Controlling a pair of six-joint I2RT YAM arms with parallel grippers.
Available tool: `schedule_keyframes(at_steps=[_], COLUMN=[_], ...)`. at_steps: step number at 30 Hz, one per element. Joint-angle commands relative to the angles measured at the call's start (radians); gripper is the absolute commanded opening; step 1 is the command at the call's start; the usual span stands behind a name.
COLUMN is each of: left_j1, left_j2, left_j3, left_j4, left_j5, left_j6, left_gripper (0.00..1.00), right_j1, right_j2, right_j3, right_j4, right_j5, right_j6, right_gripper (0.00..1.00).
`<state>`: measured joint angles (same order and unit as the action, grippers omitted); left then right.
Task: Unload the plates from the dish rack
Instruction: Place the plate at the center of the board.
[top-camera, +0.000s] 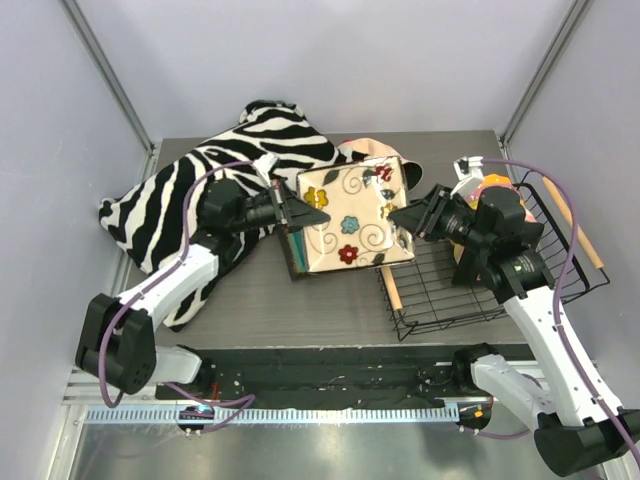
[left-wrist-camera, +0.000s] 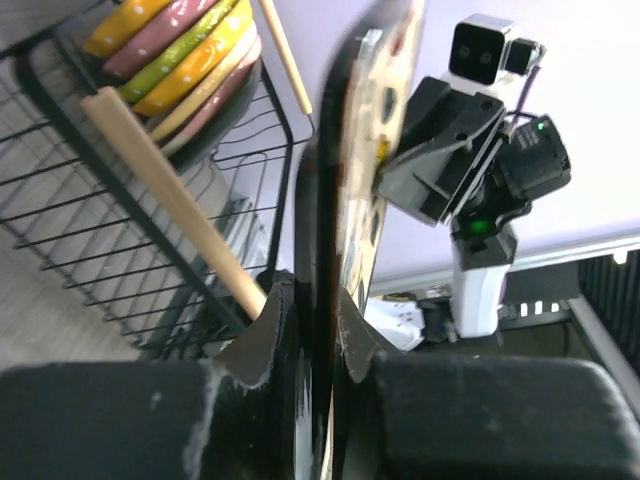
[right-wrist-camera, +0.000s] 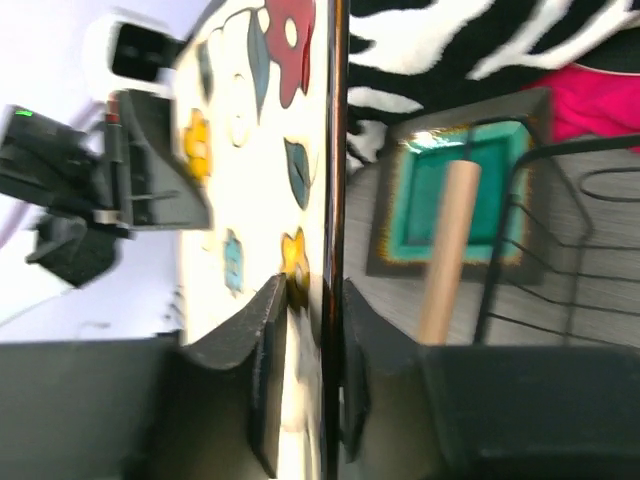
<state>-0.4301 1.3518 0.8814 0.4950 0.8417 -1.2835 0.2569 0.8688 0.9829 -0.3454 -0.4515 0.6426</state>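
Note:
A cream square plate with flowers (top-camera: 350, 215) hangs tilted above the table between both arms. My left gripper (top-camera: 308, 213) is shut on its left rim, and the left wrist view shows the rim edge-on (left-wrist-camera: 385, 110) between the fingers. My right gripper (top-camera: 398, 217) is opening around the opposite rim (right-wrist-camera: 250, 130). The black wire dish rack (top-camera: 470, 290) stands on the right. Several round plates (left-wrist-camera: 180, 50) in yellow, green and pink stand on edge in it, mostly hidden behind my right arm in the top view. A dark square plate with a teal inside (right-wrist-camera: 480, 190) lies on the table under the cream one.
A zebra-striped cloth (top-camera: 180, 190) covers the left and back of the table. A peach hat (top-camera: 370, 150) lies behind the cream plate. The rack's near wooden handle (top-camera: 392, 285) sits just below my right gripper. Grey walls close in on three sides.

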Motion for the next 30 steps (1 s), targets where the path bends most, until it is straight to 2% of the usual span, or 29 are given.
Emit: schedule_keyframes(at_steps=[1,2,5,8,12,14,18,30], left_j1=[0.183,0.223,0.305,0.384,0.426,0.426,0.426,0.401], left_j2=[-0.118,-0.128,-0.167,-0.204,-0.235,-0.241,-0.234,-0.117], left_j3=[-0.03,-0.047,-0.081,-0.113,-0.122,-0.105,-0.088,-0.136], left_j4=[0.077,0.057,0.054,0.034,-0.09,-0.267,-0.482,-0.409], left_j5=[-0.006,0.0,0.033,0.054,0.06,0.033,-0.053,-0.085], left_j6=[0.009,0.016,0.006,0.009,0.091,0.228,0.409,0.394], left_gripper=[0.0,0.0,0.0,0.0,0.0,0.0,0.0,0.0], right_j1=[-0.051,-0.051,-0.053,-0.053,-0.053,-0.051,-0.051,-0.051], right_j2=[-0.03,-0.03,-0.017,-0.007,-0.01,-0.014,-0.022,-0.007], right_j3=[0.1,0.117,0.144,0.158,0.16,0.158,0.149,0.109], right_j4=[-0.058,-0.064,-0.084,-0.095,-0.095,-0.096,-0.095,-0.083], right_j5=[0.292,0.296,0.309,0.315,0.33,0.341,0.359,0.363], right_j6=[-0.199,-0.211,-0.242,-0.254,-0.261,-0.264,-0.268,-0.284], right_gripper=[0.39,0.53,0.71,0.79,0.81,0.81,0.82,0.82])
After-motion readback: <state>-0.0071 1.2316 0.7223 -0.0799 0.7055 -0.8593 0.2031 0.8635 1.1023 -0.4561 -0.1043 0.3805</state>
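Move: The floral plate is held up between both hands, pinched by its left and right edges. From the left hand the green plate, lying near the board's centre, is some 8 cm ahead, hardly to either side and about 25 cm below; the rack's left handle is level with the hand, 15 cm right and 15 below, and the zebra cloth about 20 ahead, 20 left and 23 below. From the right hand the green plate is roughly 9 cm ahead, 20 left and 26 below. The right fingers open and let go of the floral plate's right edge, and that hand backs off some 8 cm to the right and a little forward, turning clockwise as it goes. The left hand keeps its pinch and swings the plate about 15 cm left and slightly forward, turning some 25 degrees counter-clockwise, then goes mostly down for a total drop of nearly 14 cm, fingertips tipping down, to bring the plate towards the board by the green plate's left side. ##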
